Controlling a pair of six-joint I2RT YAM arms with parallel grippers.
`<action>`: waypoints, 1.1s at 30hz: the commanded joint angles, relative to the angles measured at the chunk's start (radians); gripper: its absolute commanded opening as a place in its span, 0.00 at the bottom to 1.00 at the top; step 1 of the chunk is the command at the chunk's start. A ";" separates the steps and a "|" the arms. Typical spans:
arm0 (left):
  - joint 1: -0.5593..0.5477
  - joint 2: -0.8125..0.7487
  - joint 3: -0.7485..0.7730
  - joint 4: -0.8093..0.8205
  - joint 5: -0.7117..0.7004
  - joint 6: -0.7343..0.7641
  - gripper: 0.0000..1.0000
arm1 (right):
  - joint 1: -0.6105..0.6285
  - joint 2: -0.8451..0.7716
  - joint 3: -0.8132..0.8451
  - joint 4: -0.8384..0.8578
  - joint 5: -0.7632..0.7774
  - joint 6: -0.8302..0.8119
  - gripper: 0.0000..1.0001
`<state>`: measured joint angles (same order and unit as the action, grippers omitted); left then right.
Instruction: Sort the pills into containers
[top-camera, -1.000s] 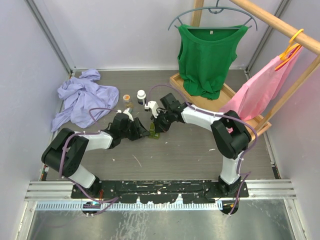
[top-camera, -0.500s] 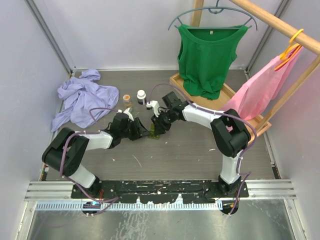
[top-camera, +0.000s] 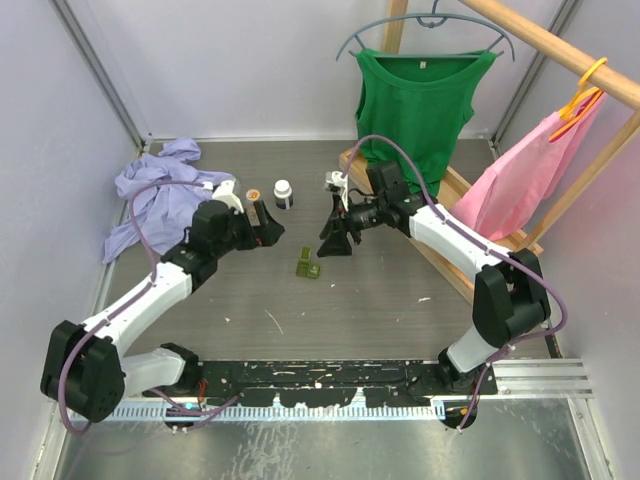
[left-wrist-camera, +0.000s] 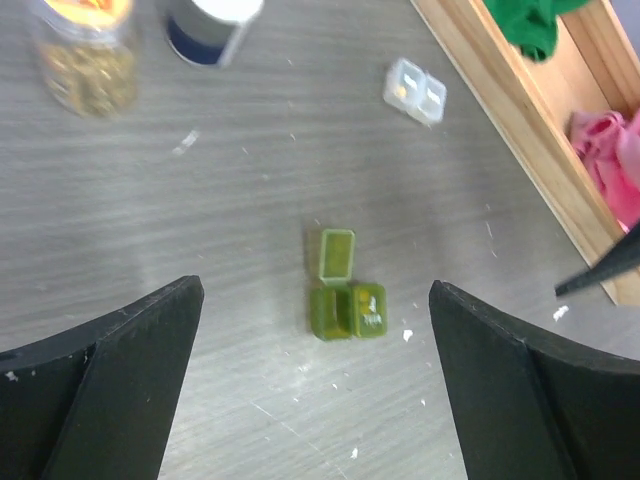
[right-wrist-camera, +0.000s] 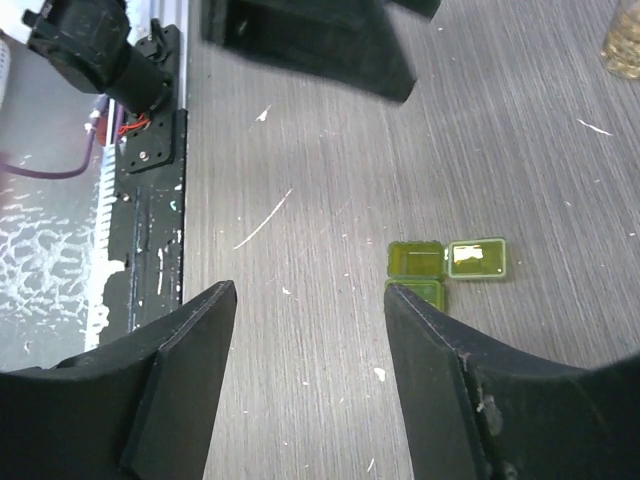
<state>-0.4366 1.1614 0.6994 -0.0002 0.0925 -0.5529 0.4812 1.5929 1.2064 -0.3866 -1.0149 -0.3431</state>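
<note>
The olive green container (top-camera: 308, 267) lies on the table between the arms, held by neither. In the left wrist view the olive green container (left-wrist-camera: 346, 308) has one lid flipped up and its other compartment shut. It also shows in the right wrist view, the olive green container (right-wrist-camera: 445, 265) just past the right finger. The clear container (left-wrist-camera: 414, 90) lies farther off near the wooden base, with something yellow inside. My left gripper (top-camera: 268, 225) (left-wrist-camera: 320, 400) hangs open above and left of the green case. My right gripper (top-camera: 335, 245) (right-wrist-camera: 308, 295) is open too, empty.
A jar of yellow pills (left-wrist-camera: 85, 50) (top-camera: 253, 193) and a white-capped dark bottle (left-wrist-camera: 212, 25) (top-camera: 283, 193) stand behind the case. A purple cloth (top-camera: 165, 200) lies at the far left. A wooden rack base (top-camera: 450, 190) with a green shirt (top-camera: 415, 120) and pink garment (top-camera: 515, 185) fills the right.
Both grippers have opened and pulled up and away from the green container, the left one leftward, the right one back and right. The container now lies free on the table.
</note>
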 joint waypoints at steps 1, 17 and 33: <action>0.057 0.017 0.133 -0.126 -0.088 0.147 0.98 | -0.010 -0.053 -0.024 0.049 -0.089 -0.018 0.68; 0.185 0.565 0.817 -0.589 -0.248 0.194 0.96 | -0.034 -0.060 -0.031 0.053 -0.073 -0.021 0.68; 0.139 0.832 1.052 -0.711 -0.252 0.178 0.72 | -0.036 -0.049 -0.038 0.057 -0.080 -0.018 0.68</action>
<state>-0.2871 1.9694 1.6993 -0.6830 -0.1360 -0.3771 0.4484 1.5768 1.1660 -0.3656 -1.0679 -0.3466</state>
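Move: The pill jar stands about 14 cm ahead of the left hand and 5 cm to its left, some 10 cm below. The white bottle is roughly 7 cm right of the jar and 2 cm farther out; the green containers lie about 8 cm right of the hand and 2 cm back, 13 cm down. From the right hand, the jar is some 17 cm ahead and 16 cm left, 13 cm below. Left hand rises, then dips, arcing about 15 cm forward-left to the pill jar, tipping down and partly closing. ##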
